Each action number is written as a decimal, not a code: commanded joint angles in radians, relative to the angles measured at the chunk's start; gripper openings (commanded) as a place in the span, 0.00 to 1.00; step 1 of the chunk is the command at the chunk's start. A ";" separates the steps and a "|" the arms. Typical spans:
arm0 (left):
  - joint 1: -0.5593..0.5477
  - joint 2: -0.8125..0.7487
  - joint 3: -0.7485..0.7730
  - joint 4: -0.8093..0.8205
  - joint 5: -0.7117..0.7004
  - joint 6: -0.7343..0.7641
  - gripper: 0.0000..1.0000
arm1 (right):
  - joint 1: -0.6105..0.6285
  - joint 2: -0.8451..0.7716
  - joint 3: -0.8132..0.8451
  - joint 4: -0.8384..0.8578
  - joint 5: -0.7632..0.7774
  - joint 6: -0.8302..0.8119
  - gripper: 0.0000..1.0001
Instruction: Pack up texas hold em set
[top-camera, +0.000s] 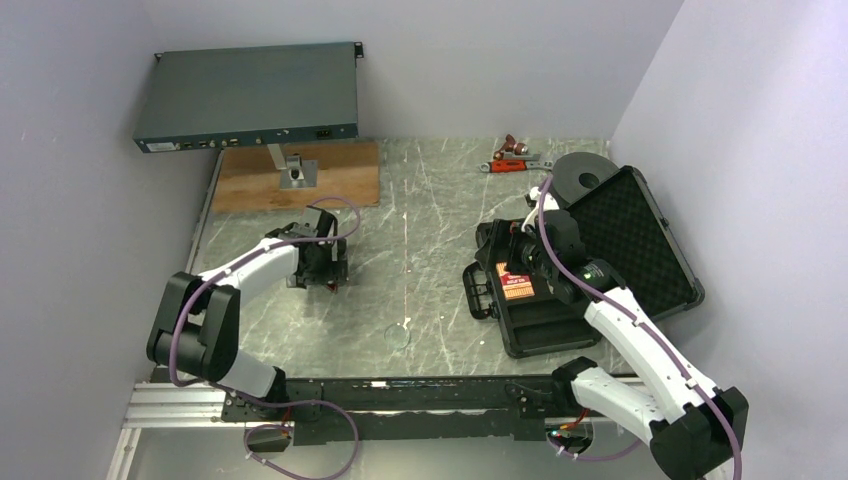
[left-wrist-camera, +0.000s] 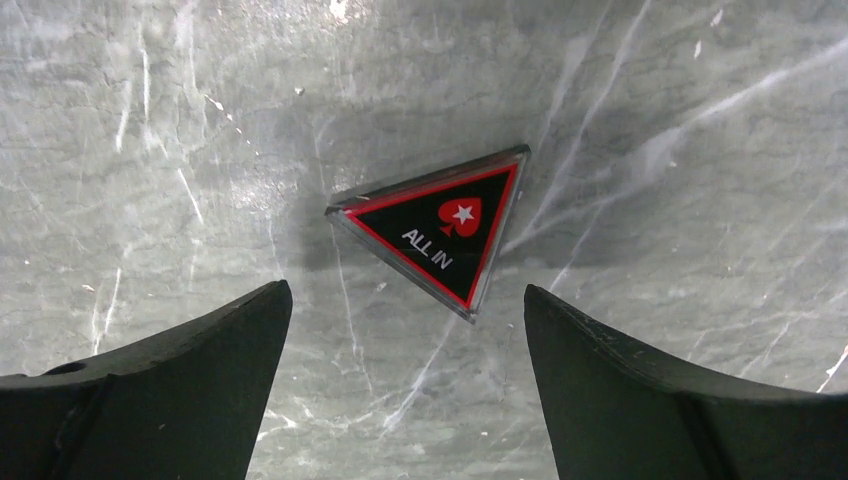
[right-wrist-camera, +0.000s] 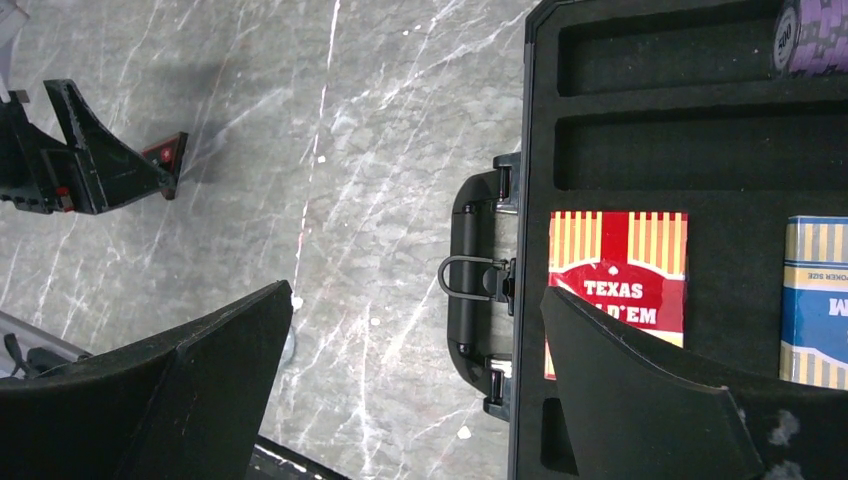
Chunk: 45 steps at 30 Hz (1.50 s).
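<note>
The red triangle (left-wrist-camera: 440, 235), a black "ALL IN" marker with a red border, lies flat on the marble table. My left gripper (left-wrist-camera: 406, 290) hangs open just above it, the triangle's lower corner between its fingers and touching neither. The black case (top-camera: 625, 235) lies open at the right. A red card box (right-wrist-camera: 617, 270), a blue-white card box (right-wrist-camera: 815, 300) and a purple chip stack (right-wrist-camera: 815, 35) sit in its foam base. My right gripper (right-wrist-camera: 415, 290) is open and empty above the case's handle edge. The clear disc (top-camera: 398, 335) lies on the table between the arms.
A grey-blue rack unit (top-camera: 250, 95) stands on a post over a wooden board (top-camera: 300, 175) at the back left. A red-handled tool (top-camera: 515, 155) and a big black ring spool (top-camera: 585, 180) lie behind the case. Walls close in on three sides.
</note>
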 joint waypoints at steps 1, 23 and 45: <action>0.023 0.010 0.038 0.041 0.000 0.031 0.92 | 0.001 -0.014 -0.007 0.027 -0.017 -0.017 1.00; 0.039 0.111 0.054 0.103 0.020 0.066 0.85 | 0.000 0.030 -0.009 0.050 -0.031 -0.051 1.00; 0.027 0.137 0.047 0.121 0.037 0.068 0.69 | 0.000 0.025 -0.025 0.057 -0.035 -0.050 1.00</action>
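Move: The triangular ALL IN button lies flat on the table just ahead of the open left fingers, about 2 cm farther out, 1 cm to the right and 2 cm below. A clear disc is some 16 cm right of that hand and 10 cm back. The middle of the wooden board is roughly 25 cm ahead and 8 cm left. From the right hand, the button is about 34 cm left, 3 cm farther out and 17 cm below. Around the ALL IN button, the left hand brings its down-pointing fingers forward about 2 cm while sinking about 1.5 cm, until the tips straddle it. The hand then all but stops while the fingers narrow from nearly wide open to about seven-tenths, the left tip meeting the button's left corner and the right tip its right edge. ##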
